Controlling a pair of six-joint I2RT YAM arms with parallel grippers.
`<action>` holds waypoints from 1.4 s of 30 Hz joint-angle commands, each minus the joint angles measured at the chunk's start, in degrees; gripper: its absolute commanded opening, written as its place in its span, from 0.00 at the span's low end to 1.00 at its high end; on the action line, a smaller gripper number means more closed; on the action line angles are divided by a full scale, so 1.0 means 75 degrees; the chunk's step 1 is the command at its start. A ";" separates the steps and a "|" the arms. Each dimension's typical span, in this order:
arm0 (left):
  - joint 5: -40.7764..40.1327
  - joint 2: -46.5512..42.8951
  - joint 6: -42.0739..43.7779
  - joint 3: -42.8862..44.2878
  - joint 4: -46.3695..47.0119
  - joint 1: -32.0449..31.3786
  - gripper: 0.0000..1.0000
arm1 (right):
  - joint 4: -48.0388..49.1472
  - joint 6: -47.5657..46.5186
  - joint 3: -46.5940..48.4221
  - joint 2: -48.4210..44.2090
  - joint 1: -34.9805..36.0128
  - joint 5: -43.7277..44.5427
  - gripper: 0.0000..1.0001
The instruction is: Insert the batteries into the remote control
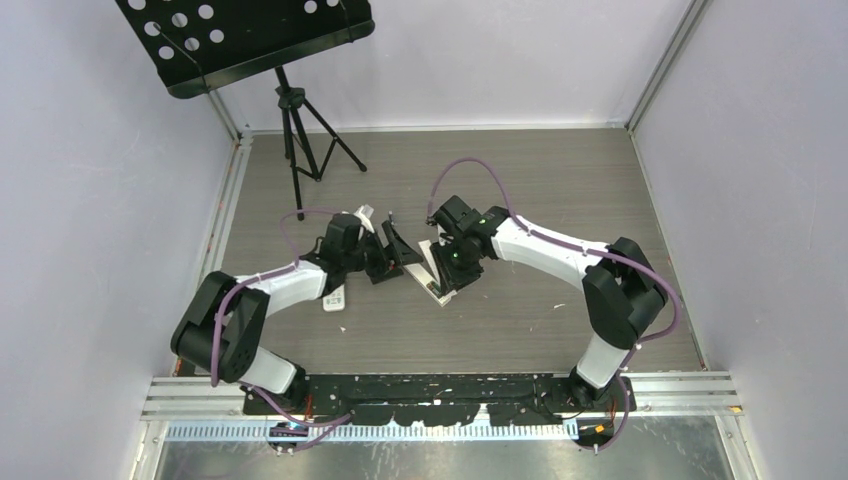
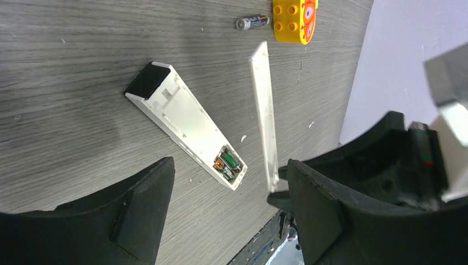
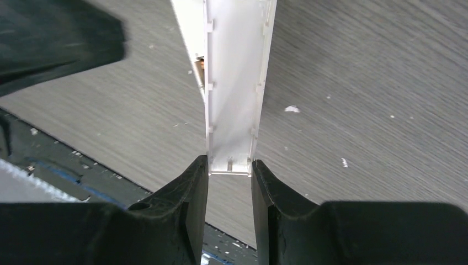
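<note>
The white remote control (image 2: 185, 124) lies back-up on the wood table, its battery bay open at the near end. One green battery and one copper-and-black battery sit in that bay. A third, loose battery (image 2: 252, 22) lies farther off beside a yellow-orange toy block (image 2: 295, 19). My left gripper (image 2: 226, 176) hovers open over the remote's far end, holding nothing. My right gripper (image 3: 230, 165) is shut on the end of the long white battery cover (image 3: 234, 94), holding it tilted beside the remote (image 3: 190, 33). From above, both grippers (image 1: 392, 250) (image 1: 447, 268) meet mid-table.
A black music stand (image 1: 250, 40) on a tripod stands at the back left. A small white object (image 1: 335, 298) lies under my left forearm. The table's front edge and black rail (image 3: 66, 165) run well in front of the remote. Walls enclose the table on three sides.
</note>
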 commanded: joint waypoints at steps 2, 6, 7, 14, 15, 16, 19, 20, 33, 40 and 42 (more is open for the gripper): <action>-0.0028 0.0307 -0.0422 0.0219 0.0856 -0.0170 0.74 | 0.0616 0.0128 -0.0154 -0.0519 -0.0006 -0.0926 0.28; -0.0016 0.0437 -0.0604 0.0244 0.1033 -0.0201 0.69 | 0.0756 0.0108 -0.0231 -0.0593 0.0052 -0.1206 0.28; -0.0014 0.0457 -0.0641 0.0243 0.1062 -0.0201 0.69 | 0.0791 0.0095 -0.0241 -0.0605 0.0056 -0.1284 0.28; -0.0012 0.0629 -0.0807 0.0267 0.1124 -0.0212 0.51 | 0.1061 0.0091 -0.0384 -0.0693 0.0092 -0.1692 0.28; 0.0003 0.0658 -0.0814 0.0267 0.1141 -0.0213 0.47 | 0.1093 0.0099 -0.0398 -0.0692 0.0098 -0.1714 0.28; 0.0018 0.0676 -0.0825 0.0280 0.1143 -0.0213 0.44 | 0.1105 0.0094 -0.0410 -0.0691 0.0102 -0.1733 0.28; 0.0030 0.0741 -0.0838 0.0297 0.1155 -0.0224 0.35 | 0.1174 0.0097 -0.0443 -0.0702 0.0103 -0.1806 0.28; 0.0050 0.0761 -0.0838 0.0311 0.1165 -0.0224 0.31 | 0.1210 0.0094 -0.0462 -0.0713 0.0103 -0.1833 0.28; 0.1022 0.0490 0.0639 0.0710 0.1572 0.0130 0.00 | 0.1842 0.0983 -0.0784 -0.1771 -0.0183 -0.1429 0.81; 0.3233 -0.0270 0.0893 0.0835 0.3296 0.0373 0.00 | 0.3427 0.1624 -0.1839 -0.3205 -0.0441 -0.1544 0.81; 0.3747 -0.0443 0.0760 0.0892 0.3787 0.0373 0.00 | 0.3936 0.1730 -0.2125 -0.3583 -0.0459 -0.1580 0.81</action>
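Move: The battery cover, its lower end in the right hand's fingers, has its middle about 6 cm to the left hand's right, 1 cm ahead and some 2 cm lower. The remote control lies about 3 cm to the left hand's right, 1 cm ahead and 7 cm down; the white handset is some 18 cm to its left, level with it, also 7 cm down. From the right hand, the cover's middle lies roughly 6 cm ahead, 2 cm left, at equal height. Leftwards and a little back, the right hand brings the battery cover some 3.5 cm towards the left hand, which eases slightly right and down and shuts its fingers on the cover's long edge. The right fingers then open and let go, and both hands rise, the left about 8 cm with the cover, its fingers tipping up, the right rolling its left side up. ##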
